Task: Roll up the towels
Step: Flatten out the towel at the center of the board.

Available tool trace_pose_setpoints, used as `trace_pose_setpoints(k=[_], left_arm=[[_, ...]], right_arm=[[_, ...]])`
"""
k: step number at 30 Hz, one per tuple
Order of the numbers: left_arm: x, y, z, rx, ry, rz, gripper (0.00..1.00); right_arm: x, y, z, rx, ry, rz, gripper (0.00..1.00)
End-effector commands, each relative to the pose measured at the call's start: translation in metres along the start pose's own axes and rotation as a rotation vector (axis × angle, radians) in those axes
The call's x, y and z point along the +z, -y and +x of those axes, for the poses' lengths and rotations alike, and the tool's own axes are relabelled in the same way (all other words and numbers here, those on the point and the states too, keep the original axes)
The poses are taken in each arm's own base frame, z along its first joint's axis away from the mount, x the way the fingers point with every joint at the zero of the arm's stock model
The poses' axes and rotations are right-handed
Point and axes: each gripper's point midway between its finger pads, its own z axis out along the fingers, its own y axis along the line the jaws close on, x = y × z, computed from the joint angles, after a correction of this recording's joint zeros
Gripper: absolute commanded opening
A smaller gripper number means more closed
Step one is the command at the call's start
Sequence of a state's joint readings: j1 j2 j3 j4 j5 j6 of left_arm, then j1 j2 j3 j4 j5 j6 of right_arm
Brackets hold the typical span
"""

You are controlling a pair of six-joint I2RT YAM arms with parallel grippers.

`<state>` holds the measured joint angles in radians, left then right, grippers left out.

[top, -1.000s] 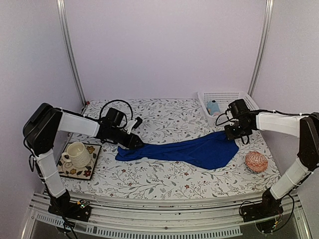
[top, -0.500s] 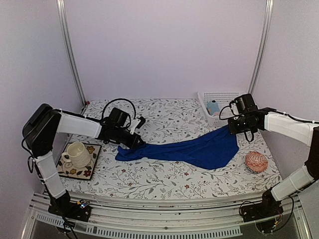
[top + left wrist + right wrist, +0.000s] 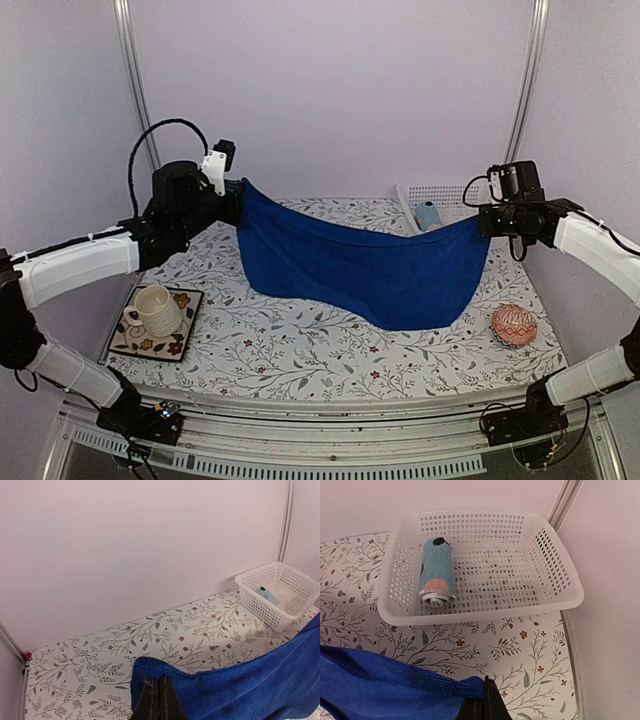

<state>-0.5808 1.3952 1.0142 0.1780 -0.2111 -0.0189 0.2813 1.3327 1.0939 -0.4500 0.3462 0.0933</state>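
Note:
The long royal-blue towel (image 3: 370, 265) hangs stretched in the air between both arms, sagging in the middle with its lowest fold just above the table. My left gripper (image 3: 238, 190) is shut on its left corner (image 3: 150, 672), high at the back left. At the right, my right gripper (image 3: 484, 220) is shut on the other corner (image 3: 475, 687). The smaller light-blue towel (image 3: 436, 572), rolled into a short cylinder with an orange mark, lies inside the white basket (image 3: 555, 565) at the back right (image 3: 428, 215).
A pink-red patterned ball (image 3: 514, 325) rests on the floral tablecloth near the right edge. A cup on a patterned tile (image 3: 152, 312) sits at the front left. The white basket (image 3: 455, 190) stands against the back wall, with a metal frame post beside it.
Both arms rose from table level, lifting the royal-blue towel off the cloth and spreading it between them. The left gripper closed on the towel's left corner before lifting.

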Motion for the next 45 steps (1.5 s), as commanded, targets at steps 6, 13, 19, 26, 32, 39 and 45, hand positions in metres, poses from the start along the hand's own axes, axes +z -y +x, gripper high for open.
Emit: trace_pose_setpoints(k=[6, 13, 19, 26, 32, 39, 45], left_arm=[[-0.074, -0.034, -0.058, -0.054, 0.228, -0.154, 0.0], [-0.124, -0.026, -0.053, -0.145, 0.243, -0.18, 0.0], [-0.137, -0.029, -0.025, -0.237, 0.174, -0.258, 0.0], [-0.073, -0.038, 0.028, -0.179, -0.045, -0.397, 0.0], [-0.004, -0.057, 0.102, -0.179, -0.207, -0.451, 0.0], [0.052, -0.07, 0.148, -0.118, -0.314, -0.494, 0.0], [0.071, -0.073, 0.159, -0.113, -0.307, -0.498, 0.0]], right_arm=[[-0.074, 0.025, -0.061, 0.067, 0.196, 0.007, 0.03], [-0.127, 0.016, -0.06, 0.055, 0.258, -0.116, 0.02], [-0.145, 0.025, -0.053, 0.064, 0.264, -0.079, 0.02], [-0.055, 0.022, -0.025, -0.015, 0.091, 0.104, 0.02], [0.035, 0.019, 0.006, -0.082, -0.076, 0.187, 0.02], [0.096, 0.01, 0.025, -0.16, -0.163, 0.24, 0.02], [0.101, 0.006, 0.026, -0.153, -0.15, 0.226, 0.02]])
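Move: Each hand holds a corner of the blue towel, slung between them. The centre of the table, where the towel is to lie, is about 20 cm right of the left hand, 3 cm back and 26 cm below, and about 29 cm left of the right hand, 2 cm back and 20 cm below. The mug stands some 19 cm left of the left hand and 11 cm back. Ahead of the right hand by about 21 cm is the white basket; the woven ball lies 11 cm back and 6 cm right of it. Up and back first, the left hand by some 10 cm and the right a little more, both still pinching their corners; then both swing forward and down about 25 cm towards the table, casting the towel out over its centre. The left also drifts left, widening the spread, turns counter-clockwise and tips down; the right tips down slightly and rolls. ##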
